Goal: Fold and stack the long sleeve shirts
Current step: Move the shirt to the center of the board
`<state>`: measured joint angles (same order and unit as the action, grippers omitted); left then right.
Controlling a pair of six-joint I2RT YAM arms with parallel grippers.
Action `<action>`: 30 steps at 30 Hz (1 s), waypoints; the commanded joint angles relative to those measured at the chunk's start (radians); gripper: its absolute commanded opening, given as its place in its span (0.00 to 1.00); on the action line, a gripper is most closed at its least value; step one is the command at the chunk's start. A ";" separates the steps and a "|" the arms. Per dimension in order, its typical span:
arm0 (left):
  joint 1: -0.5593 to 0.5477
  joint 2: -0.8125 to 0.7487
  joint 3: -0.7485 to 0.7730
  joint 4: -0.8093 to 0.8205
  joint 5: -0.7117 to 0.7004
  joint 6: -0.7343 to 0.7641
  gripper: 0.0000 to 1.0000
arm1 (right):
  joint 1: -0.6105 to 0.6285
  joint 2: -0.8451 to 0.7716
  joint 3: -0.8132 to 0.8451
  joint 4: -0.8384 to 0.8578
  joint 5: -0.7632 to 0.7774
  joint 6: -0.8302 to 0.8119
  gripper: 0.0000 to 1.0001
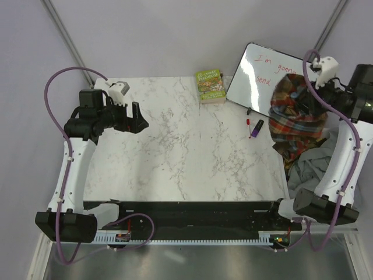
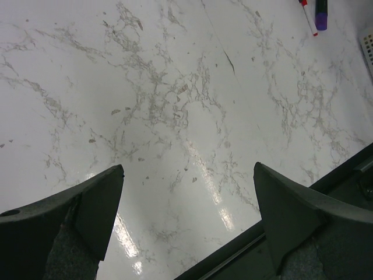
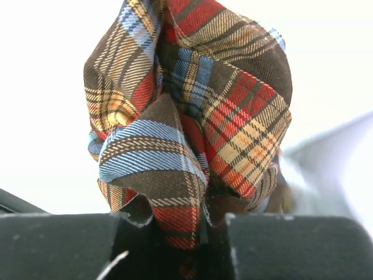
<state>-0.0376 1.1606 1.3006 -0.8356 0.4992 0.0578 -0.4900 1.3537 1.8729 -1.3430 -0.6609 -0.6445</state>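
A plaid flannel long sleeve shirt in red, brown and blue checks hangs bunched at the table's right edge, lifted off a pile. My right gripper is shut on a fold of it; in the right wrist view the plaid cloth bulges out from between the two dark fingers, pinched at the right gripper. A grey garment lies under it, off the table's right side. My left gripper hovers open over the table's left part, its fingers wide apart above bare marble.
A green book lies at the table's back edge, and a whiteboard with red writing leans beside it. A red marker and a purple marker lie near the whiteboard. The marble table has a black rail along its front.
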 commanded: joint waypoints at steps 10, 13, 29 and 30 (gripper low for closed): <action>0.307 0.074 0.175 0.018 0.157 -0.184 0.99 | 0.850 0.269 0.322 0.531 -0.074 0.598 0.00; 0.364 0.083 0.175 0.016 0.196 -0.191 0.99 | 1.012 0.378 0.454 0.553 0.000 0.602 0.00; 0.409 0.090 0.099 0.021 0.268 0.112 0.99 | 0.789 0.104 -0.619 1.046 -0.064 0.896 0.98; 0.409 0.087 0.056 0.010 0.265 0.155 0.99 | 0.762 0.091 -0.658 1.010 -0.065 0.860 0.98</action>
<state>0.3672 1.2503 1.4307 -0.8272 0.7250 -0.0170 0.4000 1.4738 1.4384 -0.2817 -0.6865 0.2584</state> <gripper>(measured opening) 0.993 0.953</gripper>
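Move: The right hand, with the tartan shirt hanging bunched from its fingers, has the middle of the marble board about 36 cm to its left, level with it in reach and some 34 cm below. The yellow-green book is about 26 cm ahead and 26 cm left. The purple marker is roughly 5 cm ahead and 8 cm left, both near table height. From the left hand, the board's middle is about 20 cm right and 26 cm down. Keeping its pinch on the bunched shirt, the right hand flings it fast to the left across the board, some 40 cm, rising a little and rolling so its left side lifts. It then swings back right about 10 cm while dropping roughly 12, and the fingers open wide to let go. The empty left hand clears out leftward, about 10 cm, rising slightly. ##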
